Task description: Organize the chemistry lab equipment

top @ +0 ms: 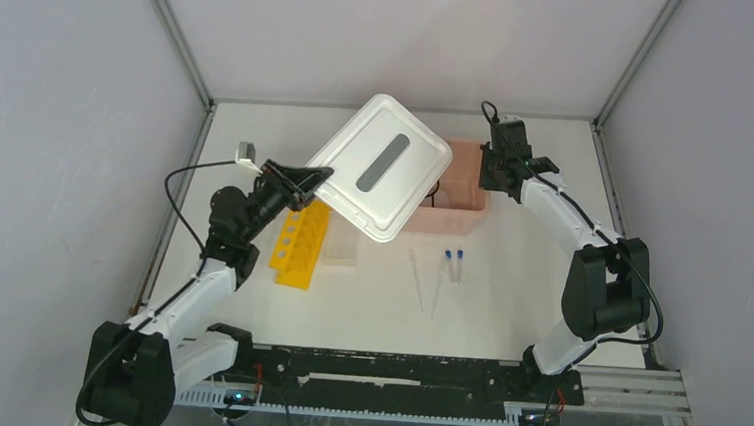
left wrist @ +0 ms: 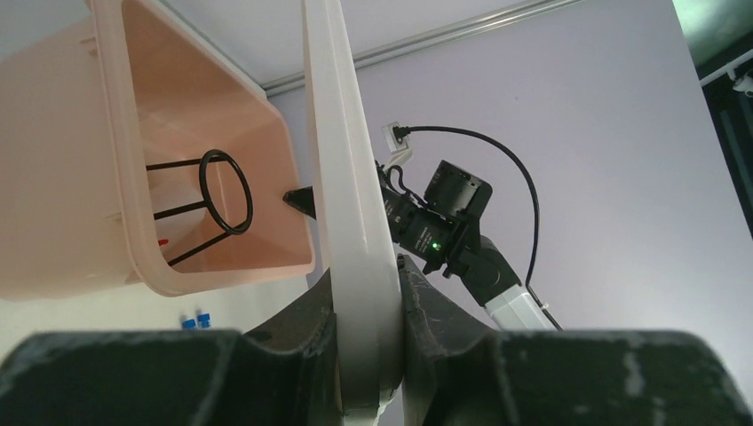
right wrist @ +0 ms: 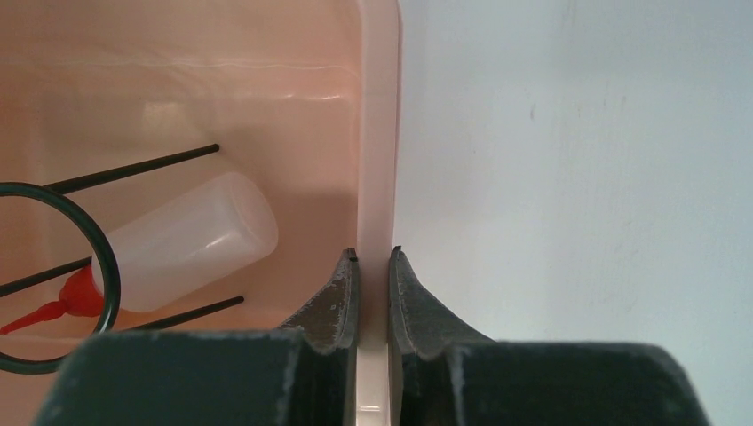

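Note:
My left gripper [left wrist: 366, 275] is shut on the edge of the white lid [top: 381, 163], which it holds tilted in the air above the pink tub's [top: 460, 191] left part. My right gripper [right wrist: 374, 257] is shut on the tub's right wall [right wrist: 376, 160]. Inside the tub lies the red-nozzled squeeze bottle [right wrist: 178, 244] beside a black wire ring stand [right wrist: 53, 275]. On the table stand the yellow tube rack [top: 299, 246] and the small clear grid rack [top: 342, 251]. Two blue-capped tubes [top: 452, 263] and two thin droppers [top: 416, 276] lie in front of the tub.
The lid overhangs the top of the yellow rack and the grid rack. The enclosure's grey walls close in the table on three sides. A black rail [top: 392, 369] runs along the near edge between the arm bases.

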Controlling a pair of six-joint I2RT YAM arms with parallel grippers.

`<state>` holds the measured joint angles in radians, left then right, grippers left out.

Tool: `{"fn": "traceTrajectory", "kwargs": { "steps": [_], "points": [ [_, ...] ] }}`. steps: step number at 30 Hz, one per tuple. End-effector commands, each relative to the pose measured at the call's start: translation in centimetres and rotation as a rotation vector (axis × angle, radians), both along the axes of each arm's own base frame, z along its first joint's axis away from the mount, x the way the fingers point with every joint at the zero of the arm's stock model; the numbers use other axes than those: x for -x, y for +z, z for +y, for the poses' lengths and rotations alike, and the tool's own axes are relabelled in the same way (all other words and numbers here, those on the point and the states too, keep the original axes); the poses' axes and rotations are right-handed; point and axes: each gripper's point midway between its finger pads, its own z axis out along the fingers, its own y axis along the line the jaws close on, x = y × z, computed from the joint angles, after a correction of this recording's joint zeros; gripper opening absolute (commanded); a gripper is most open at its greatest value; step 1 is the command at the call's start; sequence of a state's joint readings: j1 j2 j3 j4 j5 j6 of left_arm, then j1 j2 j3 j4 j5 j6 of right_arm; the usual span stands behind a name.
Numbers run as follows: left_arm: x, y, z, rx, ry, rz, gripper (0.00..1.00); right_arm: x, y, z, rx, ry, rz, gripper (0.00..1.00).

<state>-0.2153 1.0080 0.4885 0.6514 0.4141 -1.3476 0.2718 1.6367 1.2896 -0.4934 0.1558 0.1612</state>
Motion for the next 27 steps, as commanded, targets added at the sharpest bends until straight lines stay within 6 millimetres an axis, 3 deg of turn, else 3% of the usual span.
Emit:
{"fn": "traceTrajectory", "kwargs": {
  "steps": [1,5,12,20,27],
  "points": [
    [0.5,6.3,-0.4,0.083,-0.051,-0.165,0.00,-0.4,2.4,0.7,-0.002,0.031,-0.057,0.11],
    [0.2,6.1,-0.4,0.084,-0.055,-0.162,0.00,-0.4,2.8,0.6,-0.006,0.020,-0.070,0.29],
    [-0.1,6.0,-0.2,0.073,-0.056,-0.163,0.00,-0.4,4.0,0.3,-0.011,0.003,-0.103,0.45],
    [-0.1,6.1,-0.6,0.061,-0.094,-0.164,0.00,0.0,6.8,-0.6,-0.011,-0.036,-0.175,0.49],
    [-0.1,6.2,-0.9,0.046,-0.130,-0.158,0.00,1.1,10.6,-1.7,-0.024,-0.093,-0.268,0.51]
  ]
}}
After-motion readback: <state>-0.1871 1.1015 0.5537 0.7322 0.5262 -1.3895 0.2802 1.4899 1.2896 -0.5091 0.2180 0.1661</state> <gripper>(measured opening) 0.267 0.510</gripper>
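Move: The left hand, gripping the lid by its edge, has the box's middle about 24 cm to its right, 8 cm ahead and 21 cm below. The black wire stand sits in the box, some 21 cm right, 6 cm ahead and 19 cm below that hand; the yellow rack lies about 6 cm left of the hand, 3 cm back and 27 cm below. The right hand pinches the box's right rim, with the box's middle roughly 10 cm to its left, level fore and aft, and 6 cm below. The right hand lets go of the box's right rim: its fingers part about a third of their range while it stays nearly in place, then it rises clear by nearly 6 cm, fingertips tilting up some 10 degrees. The left hand keeps its pinch on the lid, dipping slightly and then lifting, about 1.5 cm up in all. ##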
